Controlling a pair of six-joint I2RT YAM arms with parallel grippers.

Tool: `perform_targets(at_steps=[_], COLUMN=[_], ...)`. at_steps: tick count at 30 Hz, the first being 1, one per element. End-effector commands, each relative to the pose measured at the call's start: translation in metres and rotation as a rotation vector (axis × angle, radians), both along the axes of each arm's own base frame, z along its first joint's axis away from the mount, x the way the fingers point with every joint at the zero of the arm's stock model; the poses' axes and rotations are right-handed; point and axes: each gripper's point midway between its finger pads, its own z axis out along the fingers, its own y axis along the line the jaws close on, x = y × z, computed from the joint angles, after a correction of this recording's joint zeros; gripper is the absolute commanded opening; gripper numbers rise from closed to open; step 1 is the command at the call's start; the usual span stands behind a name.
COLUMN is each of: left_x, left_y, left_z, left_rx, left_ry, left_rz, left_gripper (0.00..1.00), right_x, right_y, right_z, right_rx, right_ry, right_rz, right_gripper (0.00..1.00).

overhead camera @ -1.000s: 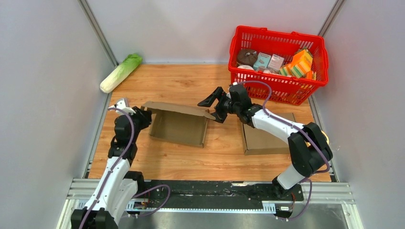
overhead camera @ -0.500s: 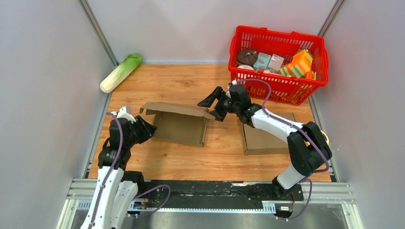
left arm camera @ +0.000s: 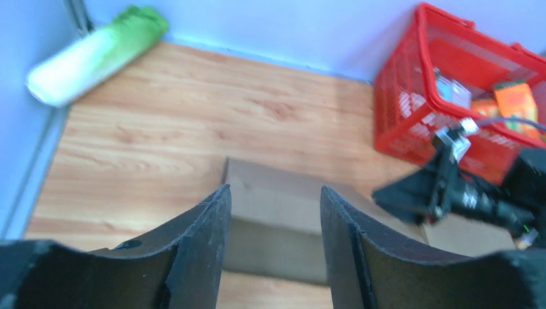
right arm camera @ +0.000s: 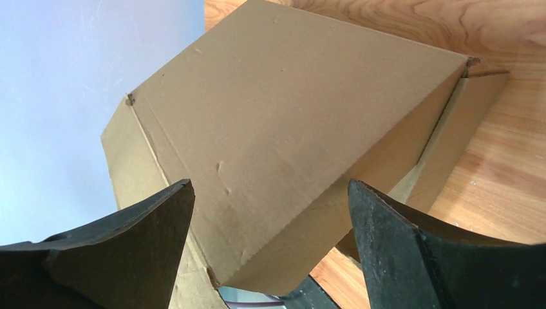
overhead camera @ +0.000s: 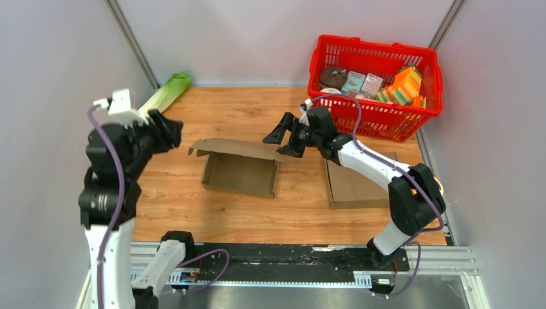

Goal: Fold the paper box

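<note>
The brown paper box (overhead camera: 238, 172) lies open on the wooden table, its lid (overhead camera: 239, 148) raised along the far side. My left gripper (overhead camera: 169, 129) hangs high and to the left of the box, open, nothing between its fingers (left arm camera: 206, 244); the left wrist view looks down on the box (left arm camera: 277, 219) from a distance. At the lid's right rear corner is my right gripper (overhead camera: 283, 138), open. In the right wrist view the lid (right arm camera: 290, 122) fills the space ahead of the wide-set fingertips (right arm camera: 364, 199), and its lower edge reaches between them with no grip on it.
A second flat cardboard box (overhead camera: 357, 185) lies right of the first, under the right arm. A red basket (overhead camera: 328, 96) full of groceries stands at the back right. A cabbage (overhead camera: 164, 96) rests at the back left against the wall.
My left gripper has come away from the box's left end, risen up and to the left, and opened. The right gripper has barely moved at the lid's corner.
</note>
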Motion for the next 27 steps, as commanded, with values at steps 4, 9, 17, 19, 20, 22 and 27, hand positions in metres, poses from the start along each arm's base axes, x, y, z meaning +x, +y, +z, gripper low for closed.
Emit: perform_targets(at_steps=[4,9,17,19,20,22,27], left_x=[0.099,0.123,0.08,0.067,0.069,0.062,0.053], left_y=[-0.014,-0.05,-0.044,-0.039,-0.039,-0.038,-0.033], left_z=[-0.048,-0.109,-0.201,-0.233,-0.237,-0.257,-0.279], left_rx=[0.082,-0.081,-0.102,-0.106,-0.117,-0.122,-0.128], left_ry=[0.272,0.333,0.515,0.575,0.559,0.602,0.653], left_rz=[-0.208,-0.38,-0.305,-0.259,-0.249,-0.23,-0.186], left_gripper=[0.37,0.31,0.29,0.3,0.31,0.32,0.34], right_x=[-0.012,-0.016,-0.03,-0.03,-0.033,-0.035,-0.042], right_y=[0.005,-0.006,-0.011,-0.014,-0.014,-0.013,-0.012], right_z=[-0.011,-0.028,-0.05,-0.057,-0.061,-0.068,-0.086], right_rx=[-0.106,-0.204,-0.348,-0.407,-0.42,-0.424,-0.429], right_ry=[-0.101,-0.118,-0.164,-0.188,-0.187,-0.183,-0.16], right_rz=[0.141,0.164,0.234,0.246,0.26,0.279,0.32], right_gripper=[0.92,0.89,0.92,0.94,0.95,0.95,0.95])
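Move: The paper box's half-raised lid hangs about 8 cm ahead of my left hand, 12 cm to its right and some 26 cm below. The open tray under it is 5 cm ahead of that hand, 11 cm right and 33 cm down; the cabbage lies about 26 cm ahead and 12 cm left. From my right hand the lid's middle is about 12 cm left, 2 cm back and 5 cm lower, and the closed box 9 cm back and 26 cm right. I swing my left hand forward about 13 cm over the lid, then bring it down some 28 cm in all and back towards me, tipping the fingers about 40 degrees downward and narrowing them by nearly half, to end at the lid's left front crease. My right hand sinks about 8 cm and draws back 5 cm beside the lid's right end, turning roughly 30 degrees, fingers still wide open. ##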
